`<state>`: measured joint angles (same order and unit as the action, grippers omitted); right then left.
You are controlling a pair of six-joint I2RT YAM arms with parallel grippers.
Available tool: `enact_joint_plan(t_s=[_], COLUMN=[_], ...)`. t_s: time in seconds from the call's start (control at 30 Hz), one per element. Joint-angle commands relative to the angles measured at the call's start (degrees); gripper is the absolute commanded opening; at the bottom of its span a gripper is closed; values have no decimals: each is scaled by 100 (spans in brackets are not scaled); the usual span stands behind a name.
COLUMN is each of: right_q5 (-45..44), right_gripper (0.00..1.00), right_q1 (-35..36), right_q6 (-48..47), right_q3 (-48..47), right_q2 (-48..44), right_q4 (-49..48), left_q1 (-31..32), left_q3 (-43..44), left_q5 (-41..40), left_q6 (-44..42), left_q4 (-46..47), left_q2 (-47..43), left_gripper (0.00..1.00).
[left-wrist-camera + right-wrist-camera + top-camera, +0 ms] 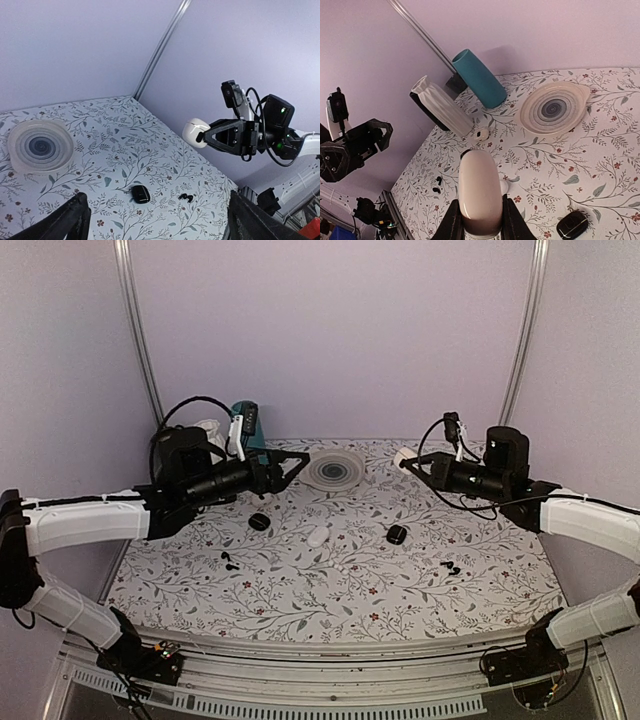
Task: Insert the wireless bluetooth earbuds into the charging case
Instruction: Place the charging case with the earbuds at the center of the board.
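Observation:
My right gripper [410, 462] hangs above the table's back right, shut on the charging case [480, 185]. The case is a glossy white rounded shell, closed, with no wells showing. The left wrist view has the same case [193, 132] sticking out of the right gripper [205, 136]. My left gripper [293, 466] hovers at the back left, pointing toward the right arm. Its fingers [75, 220] stand wide apart with nothing between them. I can make out black wireless bluetooth earbuds in every view.
A ringed plate [335, 470], a teal vase [479, 77] and a white ribbed vase [442, 107] stand at the back. On the cloth lie two black cases [259, 522] [397, 534], black earbuds [228, 560] [450, 567], a white oval object [318, 535], and a small white dark-slotted object [480, 134].

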<state>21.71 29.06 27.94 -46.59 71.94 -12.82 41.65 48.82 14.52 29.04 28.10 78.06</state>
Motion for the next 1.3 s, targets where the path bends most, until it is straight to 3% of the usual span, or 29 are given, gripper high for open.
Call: enact_joint_plan(t_s=[0.0,0.13,0.5,1.07,1.2,1.27], right_q5=[-151,-159,349,402,316,204], right_gripper=[4,4,4,8,14,22], right_q1=[-540,-1184,-2508,-2993,-3007,-3011], right_q6=[258,385,545,674,695,674], right_q3=[225,298,228,-796,-822,-821], right_q2=[-45,192,1687,3718,3724,3669], right_q4=[195,423,351,356,444,526], left_q1=[-196,-358,-964,-1062,-1062,-1062], left_q3=[3,-85,-859,-1038,-1071,-1055], left_q5=[-876,-1134,-622,-110,-107,-112], left_q6=[208,212,130,-318,-322,-307], left_q4=[-674,-911,-733,-991,-981,-977], left_q2=[-239,-372,-958,-1421,-1459,-1440], left_gripper=[96,96,96,96,96,96])
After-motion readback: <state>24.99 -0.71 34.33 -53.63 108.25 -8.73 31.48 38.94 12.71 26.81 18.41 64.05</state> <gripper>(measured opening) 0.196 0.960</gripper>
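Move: In the right fingers the white charging case is already held; the bare patch it is taken to lies about 12 cm ahead, 19 cm right and 25 cm below. The right black case sits almost straight beneath this hand, some 3 cm right; the black earbuds are 11 cm back and 15 cm right, the plate 25 cm ahead and 14 cm left. From the empty left hand the patch is roughly 14 cm ahead, 39 cm right. Swinging away from the left hand, the right hand carries the gripped case right and down, some 23 cm lower, reaching forward too, towards the bare patch right of the black case; it tips fingers-down by about 35 degrees, turns clockwise, and eases to a stop low over the board. The left hand, empty and wide open, withdraws leftward about 9 cm, sinking slightly. ##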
